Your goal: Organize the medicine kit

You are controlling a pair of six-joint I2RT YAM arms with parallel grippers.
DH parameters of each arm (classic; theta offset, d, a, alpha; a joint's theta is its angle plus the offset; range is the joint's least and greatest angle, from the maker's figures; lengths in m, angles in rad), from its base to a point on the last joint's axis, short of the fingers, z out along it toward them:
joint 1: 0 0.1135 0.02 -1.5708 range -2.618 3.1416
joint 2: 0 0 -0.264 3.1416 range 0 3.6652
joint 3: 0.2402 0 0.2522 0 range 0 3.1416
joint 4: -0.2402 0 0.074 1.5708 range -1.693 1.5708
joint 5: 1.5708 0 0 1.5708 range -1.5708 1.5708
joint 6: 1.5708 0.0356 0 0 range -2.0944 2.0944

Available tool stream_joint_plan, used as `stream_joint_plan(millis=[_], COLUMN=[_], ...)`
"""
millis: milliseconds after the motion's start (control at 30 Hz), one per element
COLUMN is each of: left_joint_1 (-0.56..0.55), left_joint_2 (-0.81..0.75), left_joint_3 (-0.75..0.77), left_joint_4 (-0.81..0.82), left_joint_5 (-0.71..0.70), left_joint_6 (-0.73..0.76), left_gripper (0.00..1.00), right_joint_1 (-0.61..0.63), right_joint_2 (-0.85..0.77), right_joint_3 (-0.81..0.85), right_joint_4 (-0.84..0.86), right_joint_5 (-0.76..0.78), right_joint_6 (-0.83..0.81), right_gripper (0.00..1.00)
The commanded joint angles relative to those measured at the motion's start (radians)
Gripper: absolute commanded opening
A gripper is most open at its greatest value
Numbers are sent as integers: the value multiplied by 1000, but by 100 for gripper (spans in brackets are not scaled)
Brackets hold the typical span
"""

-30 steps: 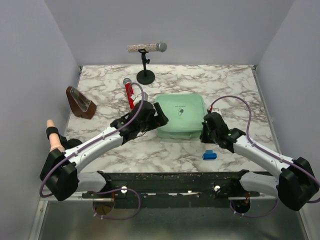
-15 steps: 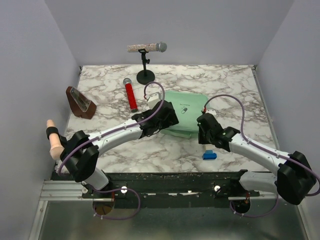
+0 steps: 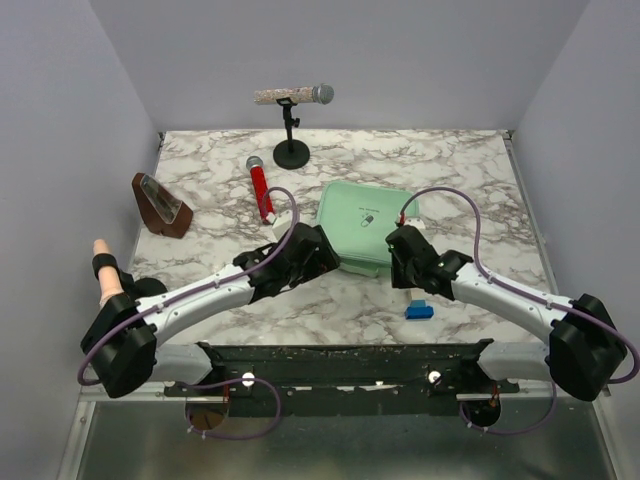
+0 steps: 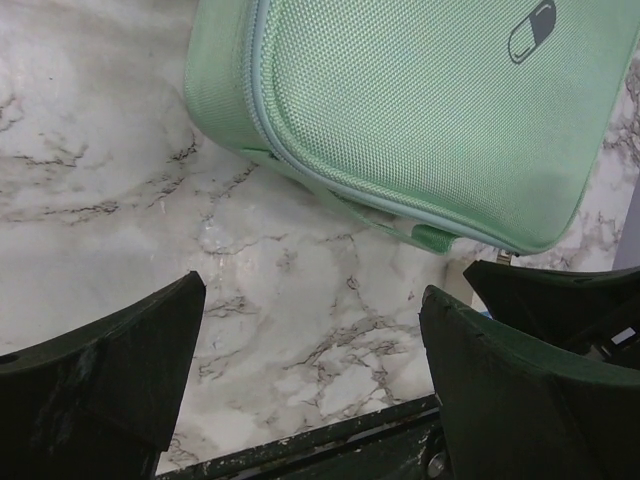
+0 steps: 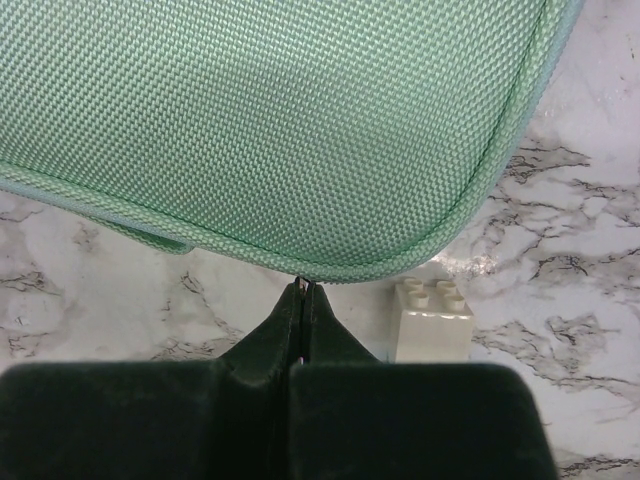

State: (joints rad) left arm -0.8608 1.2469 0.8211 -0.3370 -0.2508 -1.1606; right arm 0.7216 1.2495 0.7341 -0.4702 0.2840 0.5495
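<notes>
The medicine kit (image 3: 365,220) is a mint-green zip case lying closed on the marble table, its pill logo (image 4: 531,29) facing up. My left gripper (image 3: 322,252) hovers open just short of the kit's near-left corner (image 4: 225,90), with only bare marble between its fingers (image 4: 120,370). At the kit's near-right edge (image 5: 300,265) my right gripper (image 5: 303,285) is shut, and a thin pale sliver, apparently the zipper pull, shows between its tips. From above, the right gripper (image 3: 396,262) touches that edge.
A white toy brick (image 5: 432,320) stands right of the right gripper, and a small blue piece (image 3: 419,310) lies near the front edge. Behind are a red microphone (image 3: 260,190), a microphone on a stand (image 3: 292,97) and a brown wedge (image 3: 160,205). A peach peg (image 3: 106,272) stands far left.
The left gripper reached over the kit, then drew back to its near-left corner. The kit has turned and shifted slightly, and the right gripper moved left along its near edge.
</notes>
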Motion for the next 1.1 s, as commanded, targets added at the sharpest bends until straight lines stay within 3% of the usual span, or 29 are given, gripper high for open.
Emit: stream_joint_plan(millis=[0,233,400,600,833,900,1000,1067], left_joint_1=[-12,-15,-1,84,230,259,296,307], left_joint_2=[84,218,298,264,261,281,324,345], left_joint_3=[30,111,162,46,7,27,75,93], left_joint_4=[124,193,155,217,237,236,202,199], left_joint_5=[48,36,-16,16,54,61,76,79], left_joint_6=[-21,-16,18,4,81,128,179,196], left_gripper=[99,99,99,82,74,60,18,0], right_joint_1=[12,12,27,94,193,196,196,196], right_joint_2=[19,10,16,45,146,174,169,150], right_joint_3=[22,25,18,47,169,195,173,142], right_joint_4=[-11,-25,-16,-25,-50,-71,-84,-84], right_joint_5=[1,1,-8,18,15,15,32,32], right_joint_6=[10,7,16,20,27,29,27,23], right_gripper=[1,1,1,1,1,1,1,1])
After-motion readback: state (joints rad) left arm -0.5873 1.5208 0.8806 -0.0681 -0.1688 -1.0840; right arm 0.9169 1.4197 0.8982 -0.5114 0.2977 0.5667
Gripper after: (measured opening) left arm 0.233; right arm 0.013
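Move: The left hand, open and empty, has the green bag's near-left rim about 6 cm ahead, 1 cm to its right and 4 cm below; the bag's near-side handle lies some 9 cm right and 2 cm ahead. The right hand already pinches the zip pull at the near-right corner; the handle is about 7 cm to its left and 2 cm ahead, the toy blocks 6 cm right and 3 cm back, 5 cm down. Rightward and forward about 5 cm and slightly down, the left hand goes in with fingers wide, then doubles back left while still reaching forward, 11 cm forward in all, closing to pinch the bag's rim near its near-left corner. The right hand first holds still, then, keeping the zip pull pinched, draws about 7 cm left along the near side, turning some 10 degrees counter-clockwise. ##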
